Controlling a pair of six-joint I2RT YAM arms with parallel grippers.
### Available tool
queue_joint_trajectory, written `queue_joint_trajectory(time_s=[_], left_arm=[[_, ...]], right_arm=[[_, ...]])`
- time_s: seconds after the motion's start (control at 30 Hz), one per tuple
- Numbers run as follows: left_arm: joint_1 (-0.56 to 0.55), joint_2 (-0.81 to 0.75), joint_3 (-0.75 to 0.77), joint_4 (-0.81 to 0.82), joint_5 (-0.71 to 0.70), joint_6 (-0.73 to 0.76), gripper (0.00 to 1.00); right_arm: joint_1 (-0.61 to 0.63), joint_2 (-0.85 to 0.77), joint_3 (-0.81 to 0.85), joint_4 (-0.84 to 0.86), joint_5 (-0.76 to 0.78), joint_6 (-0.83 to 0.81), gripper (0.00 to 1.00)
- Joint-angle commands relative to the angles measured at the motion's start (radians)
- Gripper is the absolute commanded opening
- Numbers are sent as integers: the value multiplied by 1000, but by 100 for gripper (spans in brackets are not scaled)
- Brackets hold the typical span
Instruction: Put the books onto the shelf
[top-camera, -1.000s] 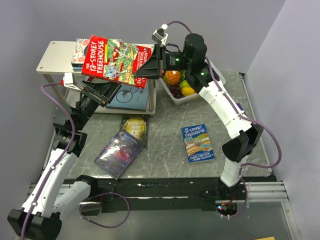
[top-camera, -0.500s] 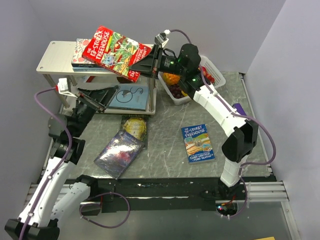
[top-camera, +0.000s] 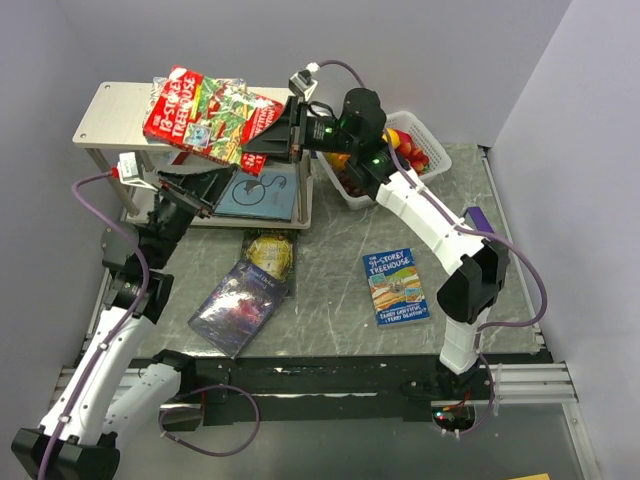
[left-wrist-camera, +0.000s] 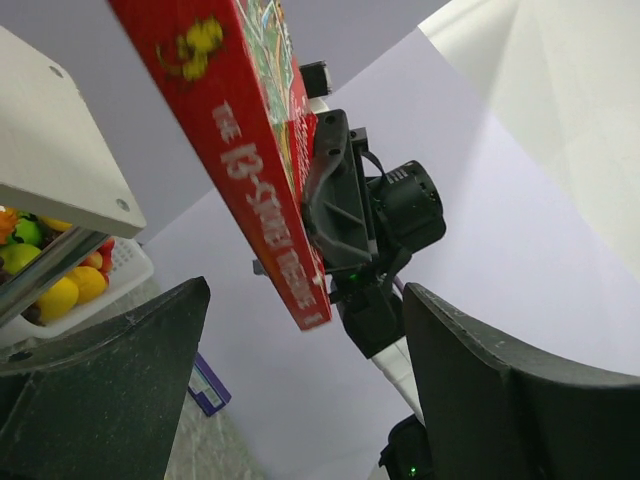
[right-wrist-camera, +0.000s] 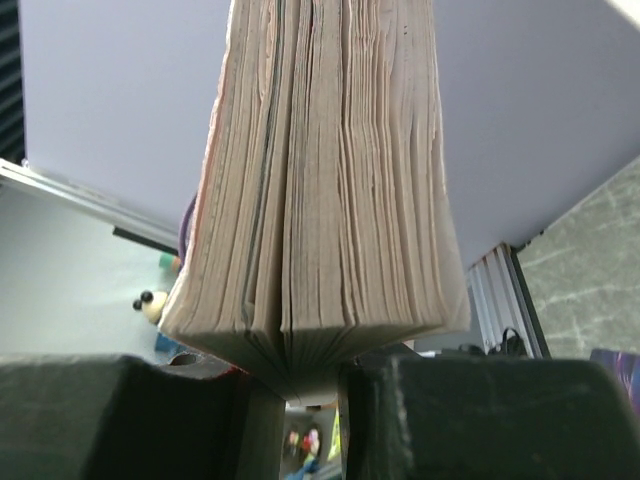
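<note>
The red "Treehouse" book (top-camera: 208, 117) hangs tilted over the shelf's (top-camera: 108, 118) top board, with my right gripper (top-camera: 274, 136) shut on its right edge. In the right wrist view its page block (right-wrist-camera: 330, 200) is pinched between the fingers (right-wrist-camera: 110, 420). A floral book (top-camera: 158, 88) peeks out beneath it. A pale blue book (top-camera: 262, 190) lies on the lower tier. On the table lie a green-gold book (top-camera: 268, 252), a galaxy book (top-camera: 240, 305) and a blue "Treehouse" book (top-camera: 393, 285). My left gripper (top-camera: 190, 188) is open and empty by the shelf's front.
A white fruit basket (top-camera: 412, 135) stands right of the shelf, behind the right arm. A small purple box (top-camera: 478, 215) lies at the table's right side. The left wrist view looks up at the red book's spine (left-wrist-camera: 265, 150) and the shelf board (left-wrist-camera: 50, 150).
My right gripper has carried the red book leftward over the shelf's top board. The left arm has shifted slightly left, its gripper still open.
</note>
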Motion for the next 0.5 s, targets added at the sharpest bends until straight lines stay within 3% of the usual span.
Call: queue_joint_trajectory(time_s=[0.0, 0.1, 0.2, 0.23, 0.33, 0.47], left_arm=[[-2, 8, 10, 71, -13, -1, 83], [-2, 23, 23, 79, -7, 4, 78], [-2, 28, 21, 98, -2, 1, 61], [-2, 28, 21, 97, -1, 2, 49], [-2, 22, 18, 91, -4, 8, 35], [-2, 0, 12, 60, -24, 16, 38]], right_arm=[[23, -25, 76, 9, -31, -68, 0], [29, -25, 75, -6, -37, -78, 0], [29, -25, 69, -8, -37, -77, 0], [31, -26, 64, -8, -36, -77, 0], [31, -28, 63, -6, -37, -75, 0], [29, -23, 75, -12, -39, -77, 0]])
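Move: The left hand waits open just behind the near right corner of the red 13-Storey Treehouse book, whose middle is about 9 cm ahead of it, 3 cm left and 5 cm up. The stack topped by Little Women is roughly 15 cm ahead of it, 6 cm left and 6 cm lower. The right hand already holds that red book, its middle some 7 cm left and 3 cm ahead. The left gripper's fingertips are about 6 cm back of the right hand, 4 cm left and 5 cm lower. Keeping its grip on the red book, the right hand, its fingers still pointing left, brings the book about 1.5 cm back and 1 cm down into the left gripper's jaws, tipping its left side down slightly, then holds still. The left hand eases only some 1 cm forward, its wrist unturned, and closes from nearly wide open to under half, pinching the book's near right corner so that both hands have hold of it. ##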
